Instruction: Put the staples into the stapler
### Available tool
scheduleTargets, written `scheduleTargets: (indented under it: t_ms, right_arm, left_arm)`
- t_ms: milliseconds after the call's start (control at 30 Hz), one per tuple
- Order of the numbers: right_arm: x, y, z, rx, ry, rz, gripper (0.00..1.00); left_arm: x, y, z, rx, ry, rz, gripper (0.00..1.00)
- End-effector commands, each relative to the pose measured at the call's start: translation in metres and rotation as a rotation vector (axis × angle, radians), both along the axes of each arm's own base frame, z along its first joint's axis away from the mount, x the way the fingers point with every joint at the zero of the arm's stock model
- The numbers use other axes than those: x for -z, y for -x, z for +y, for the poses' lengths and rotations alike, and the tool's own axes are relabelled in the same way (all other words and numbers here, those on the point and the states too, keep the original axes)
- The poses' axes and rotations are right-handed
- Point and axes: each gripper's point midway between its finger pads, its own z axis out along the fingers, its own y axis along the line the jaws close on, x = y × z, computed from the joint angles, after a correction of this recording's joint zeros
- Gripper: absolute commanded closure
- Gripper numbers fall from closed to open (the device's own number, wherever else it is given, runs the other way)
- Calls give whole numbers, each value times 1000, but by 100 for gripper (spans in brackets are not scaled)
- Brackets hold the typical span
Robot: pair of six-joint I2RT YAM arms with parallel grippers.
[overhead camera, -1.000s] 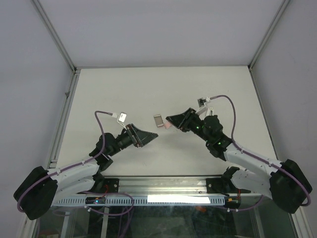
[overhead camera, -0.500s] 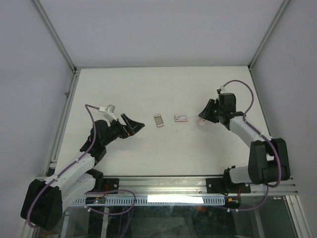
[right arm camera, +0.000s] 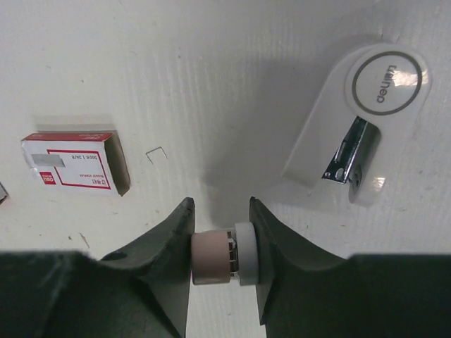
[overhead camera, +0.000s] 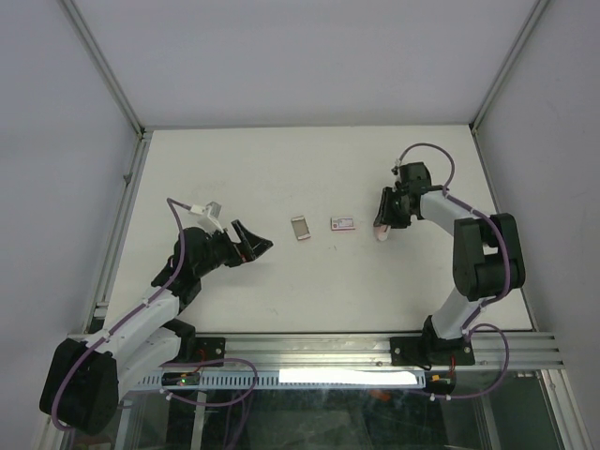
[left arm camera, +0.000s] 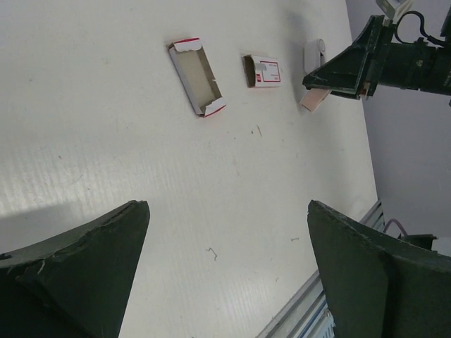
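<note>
The staples' red-and-white box sleeve (overhead camera: 342,223) (left arm camera: 263,71) (right arm camera: 70,163) lies flat mid-table. Its open tray (overhead camera: 300,228) (left arm camera: 197,76) lies just left of it, and I cannot make out staples inside. To the right, my right gripper (overhead camera: 382,225) (right arm camera: 220,209) is shut on the stapler (right arm camera: 224,257), squeezing its pink and white end. A separate white object (right arm camera: 359,113), with a round logo and a metal part, lies on the table beyond the fingers. My left gripper (overhead camera: 251,236) (left arm camera: 227,205) hovers open and holds nothing, left of the tray.
A loose bent staple (right arm camera: 156,153) lies between the sleeve and the stapler, and another (left arm camera: 211,252) lies under my left gripper. The table's metal front rail (left arm camera: 331,310) runs along the near edge. Frame posts and grey walls enclose the table.
My right arm has swung from the table's middle to the right with the stapler, uncovering the box sleeve. My left arm has drawn back to the left and its jaws have widened.
</note>
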Motion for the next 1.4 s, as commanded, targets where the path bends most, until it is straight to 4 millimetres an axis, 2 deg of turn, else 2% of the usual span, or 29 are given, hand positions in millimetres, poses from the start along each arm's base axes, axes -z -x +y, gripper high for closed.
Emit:
scheduleTargets:
  t_ms: [0,67,133,333,467,600,633,667,733,867,900,933,1000,1100,1233,1367]
  right_arm:
    - [-12,-15,0,-17,35,-60,56]
    - [-13,-16,-1,-13,41,-76,44]
    - [-16,-18,-2,-7,46,-96,37]
    - [-30,-22,-5,2,55,-162,27]
    - [-54,-28,-6,15,43,-272,17]
    - [-92,-37,-15,75,12,-477,9]
    - [-100,-38,-20,97,0,-526,8]
    - [-106,-37,-26,123,-9,-570,7]
    - [-116,-35,-47,208,-5,-652,4]
    - [-116,-18,-87,382,2,-792,1]
    - [-123,-15,-97,421,15,-851,1]
    - [-114,-9,-105,455,43,-855,1]
    - [-112,-1,-118,505,91,-917,1]
    - [-97,8,-132,537,164,-953,1]
    - [-89,9,-137,529,210,-1007,2]
    - [-81,2,-136,500,231,-1011,2]
  left_arm:
    - [-14,-15,10,-44,-46,-74,1]
    - [-11,-17,13,-58,-62,-73,1]
    - [-11,-21,14,-69,-67,-75,1]
    - [-23,-34,22,-111,-67,-111,1]
    - [-29,-52,36,-162,-103,-143,1]
    - [-31,-82,83,-344,-149,-166,1]
    - [-33,-88,99,-396,-146,-177,1]
    - [-36,-94,122,-468,-140,-190,1]
    - [-38,-98,158,-567,-112,-214,1]
    - [-29,-92,226,-790,-126,-223,1]
    - [-24,-87,240,-850,-164,-229,1]
    - [-19,-82,253,-910,-213,-228,1]
    - [-9,-71,274,-1011,-300,-217,1]
    - [-1,-61,294,-1105,-385,-199,1]
    - [4,-66,307,-1144,-439,-203,1]
    - [9,-78,301,-1097,-456,-231,1]
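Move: Between the right fingers, which reach down to the table, the pink stapler is still held, its middle about 1 cm below the hand point. The white stapler sits about 5 cm farther out and 5 cm to the right of that hand; the staples box is some 11 cm to its left and 1 cm farther out, the open tray about 24 cm straight left. From the empty left hand, the pink stapler lies roughly 36 cm right, 9 cm ahead and 8 cm lower. Opening wide, the right fingers let go of the pink stapler at the table; the hand then rises about 8 cm and swings some 12 cm right, away from both staplers, tipping its fingers up some 45 degrees and sinking again late. The open, empty left hand eases forward, then sweeps nearly 30 cm left, away from the tray, turning counter-clockwise and ending a little lower. ##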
